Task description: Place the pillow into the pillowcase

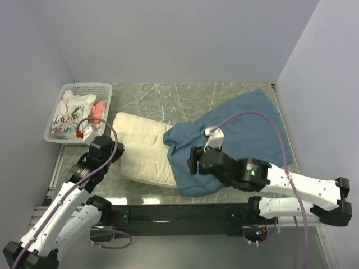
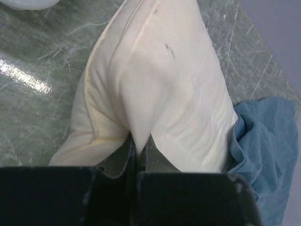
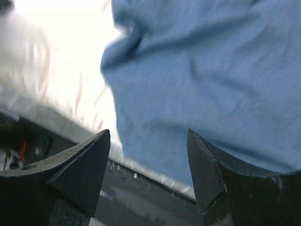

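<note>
The cream pillow (image 1: 145, 148) lies left of centre on the table, its right end tucked under the dusty-blue pillowcase (image 1: 235, 134), which spreads toward the back right. My left gripper (image 1: 107, 147) is at the pillow's left end. In the left wrist view the left gripper (image 2: 139, 139) is shut on a pinched fold of the pillow (image 2: 160, 84), with the pillowcase (image 2: 268, 141) at the right. My right gripper (image 1: 193, 161) hovers over the pillowcase's near-left part. In the right wrist view the right gripper (image 3: 148, 136) is open, nothing between its fingers, the pillowcase (image 3: 207, 80) just beyond.
A white plastic basket (image 1: 56, 134) at the back left holds white printed cloth (image 1: 70, 115) and pink fabric (image 1: 98, 110). Walls close in the table on the left, back and right. The black rail (image 1: 185, 213) of the arm bases runs along the near edge.
</note>
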Motion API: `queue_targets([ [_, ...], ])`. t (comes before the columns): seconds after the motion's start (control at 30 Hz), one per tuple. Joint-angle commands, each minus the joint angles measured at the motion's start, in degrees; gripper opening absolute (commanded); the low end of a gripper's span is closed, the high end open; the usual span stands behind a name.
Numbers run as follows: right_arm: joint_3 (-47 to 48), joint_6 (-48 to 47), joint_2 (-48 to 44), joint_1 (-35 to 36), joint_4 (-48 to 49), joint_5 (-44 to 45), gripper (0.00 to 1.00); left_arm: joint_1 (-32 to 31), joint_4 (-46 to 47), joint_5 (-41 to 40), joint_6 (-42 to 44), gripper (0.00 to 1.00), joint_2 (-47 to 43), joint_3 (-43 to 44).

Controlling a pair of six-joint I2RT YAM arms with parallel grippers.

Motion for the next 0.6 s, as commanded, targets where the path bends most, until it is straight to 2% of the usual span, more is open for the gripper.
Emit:
queue_targets([
  [0.0,-9.71,10.10,2.69,10.36,4.52,4.99,0.73,-0.09,5.23,-1.36,-2.10,0.01,0.78,0.45],
  [0.07,-11.05,11.86,7.60,14.92,5.93,6.74,0.73,-0.18,5.93,-0.92,-2.01,0.01,1.74,0.62],
  [0.2,-5.89,15.64,18.76,19.60,0.51,12.54,0.76,-0.18,6.28,-0.39,-1.57,0.01,3.07,0.71],
  [0.27,-3.51,17.31,25.09,19.78,-1.97,14.39,0.77,-0.18,6.72,0.04,-1.40,0.01,3.42,0.54],
  [0.4,2.64,23.02,33.27,19.61,-13.72,20.80,0.75,-0.18,6.46,-0.13,-0.26,0.01,4.21,0.54],
  [0.47,3.97,23.82,36.00,19.26,-15.77,22.75,0.67,-0.18,6.37,0.13,0.27,0.01,4.91,0.71],
  [0.5,5.45,23.56,36.36,19.00,-17.43,23.01,0.52,-0.27,6.55,0.48,1.06,0.01,5.17,0.89],
  [0.57,7.22,22.77,36.45,18.03,-19.55,24.94,0.30,-0.18,6.55,1.71,2.20,0.01,5.88,1.41],
])
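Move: The pillowcase's near mouth corner lies some 16 cm below the open right hand, about 6 cm back and 4 cm left. From that hand, the far mouth corner is about 21 cm ahead and 10 cm left, and the middle of the pillow's bare part some 13 cm ahead and 19 cm left. From the left hand, still pinching the pillow's outer end, the near corner is about 26 cm right, 13 cm back. The right hand drops some 15 cm and back to the pillowcase's near corner, rolling 30 degrees, fingers closing partway. ##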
